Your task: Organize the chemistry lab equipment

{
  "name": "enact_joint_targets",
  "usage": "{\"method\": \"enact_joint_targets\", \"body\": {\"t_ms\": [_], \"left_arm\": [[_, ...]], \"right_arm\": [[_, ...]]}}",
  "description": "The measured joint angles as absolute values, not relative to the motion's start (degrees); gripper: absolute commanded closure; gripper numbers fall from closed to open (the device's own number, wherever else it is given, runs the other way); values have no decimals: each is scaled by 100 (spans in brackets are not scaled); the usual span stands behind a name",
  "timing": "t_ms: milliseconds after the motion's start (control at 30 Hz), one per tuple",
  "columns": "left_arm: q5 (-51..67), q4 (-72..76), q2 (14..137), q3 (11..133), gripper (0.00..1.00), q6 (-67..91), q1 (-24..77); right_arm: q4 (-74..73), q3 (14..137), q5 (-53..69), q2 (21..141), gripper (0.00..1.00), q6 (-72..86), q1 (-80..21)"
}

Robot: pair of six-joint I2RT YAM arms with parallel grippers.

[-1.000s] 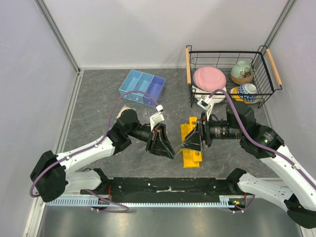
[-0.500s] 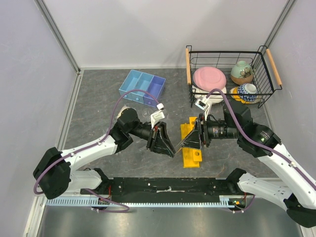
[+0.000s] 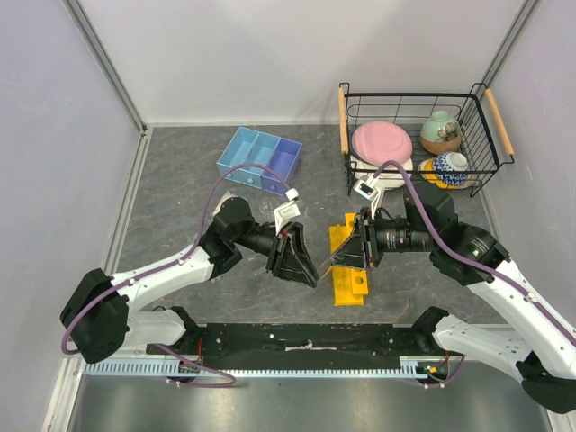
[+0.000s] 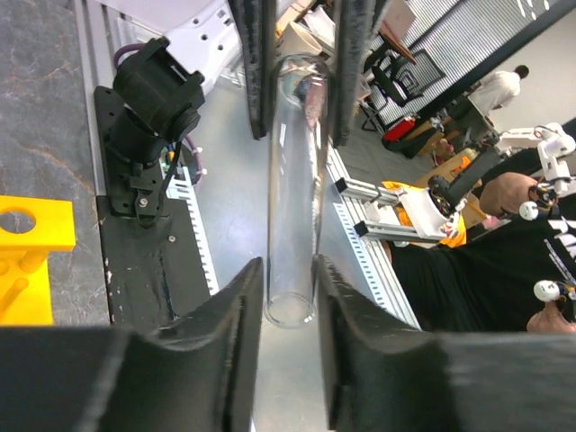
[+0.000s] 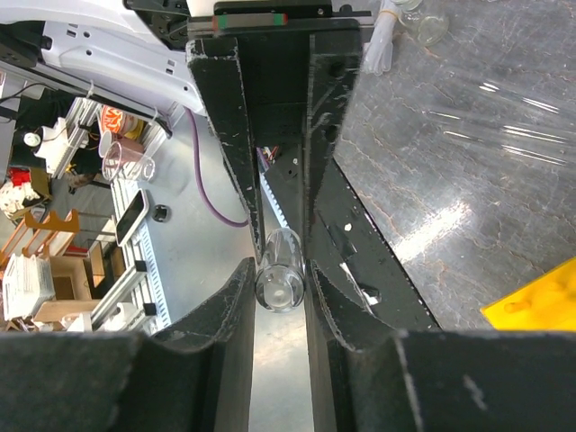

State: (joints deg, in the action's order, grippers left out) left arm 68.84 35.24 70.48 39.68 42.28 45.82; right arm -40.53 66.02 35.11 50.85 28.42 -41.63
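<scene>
A thin clear test tube (image 4: 293, 198) hangs level above the table between my two grippers, which face each other tip to tip. My left gripper (image 4: 288, 301) is letting go of its open end, my right gripper (image 5: 281, 286) is shut on its rounded end (image 5: 282, 274). In the top view the left gripper (image 3: 309, 273) and right gripper (image 3: 336, 261) meet just left of the yellow rack (image 3: 351, 281), which lies flat on the table. The blue three-compartment tray (image 3: 259, 160) sits at the back left. More clear test tubes (image 5: 504, 135) lie on the dark tabletop.
A black wire basket (image 3: 481, 135) with wooden handles stands at the back right, holding a pink plate (image 3: 382, 142) and two ceramic bowls (image 3: 441, 130). Small clear glassware (image 5: 423, 22) lies near the left arm. White walls close in the table on three sides.
My right gripper's jaws have closed onto the tube's rounded end. Both grippers have stayed practically in place. The left gripper's hold is loosening.
</scene>
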Motion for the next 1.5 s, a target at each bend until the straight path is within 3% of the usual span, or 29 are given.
{"method": "enact_joint_targets", "body": {"t_ms": [33,133,233,367,567,700,833,1200,1500], "left_arm": [[6858,3463,7048,3970,33,4215,4582],[6729,3120,7046,3992,6,4132,4582],[6484,2307,7048,4200,0,3916,4582],[5795,504,7070,5078,0,3339,4582],[2620,-2569,7188,6971,2,2571,4582],[886,-3765,7048,7172,2,2497,4567],[-84,-4508,6705,7070,2,2497,4565],[-858,-5068,6055,6709,3,2499,4567],[-919,-5094,5817,6600,3,2497,4565]], "right_arm": [[-4058,6602,3496,5089,86,2842,-4163],[-4053,6602,3439,5111,86,2838,-4163],[-4097,6602,3321,5166,86,2805,-4163],[-4353,6722,2991,5376,89,2637,-4163],[-5076,7397,1745,6001,90,2263,-4163],[-5328,7546,849,6289,92,2104,-4163],[-5435,7546,8,6628,93,1999,-4163],[-4919,7548,-1409,7277,94,1802,-4163],[-4458,7548,-1704,8018,93,1667,-4163]]}}
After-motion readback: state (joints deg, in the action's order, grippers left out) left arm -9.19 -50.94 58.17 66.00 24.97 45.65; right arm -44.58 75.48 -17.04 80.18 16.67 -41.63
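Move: For the test tube held between both hands, the yellow rack's far end lies about 26 cm ahead of the right hand, 6 cm to its right and 25 cm below. The loose glass tubes lie some 20 cm ahead of that hand and 13 cm left, the funnel 31 cm ahead and 6 cm left, both about 31 cm down. From the left hand, those tubes are roughly 21 cm ahead, 8 cm left and 26 cm below. The test tube, gripped by both hands at first, is left to the right hand, which keeps its grip and carries it about 18 cm forward, 12 cm down and slightly right towards the rack's far end, swinging its fingers from leftward to forward-and-down. The left fingers open wide, letting go, and that hand goes some 14 cm forward, then as far left, turning its fingers down towards the loose tubes. ##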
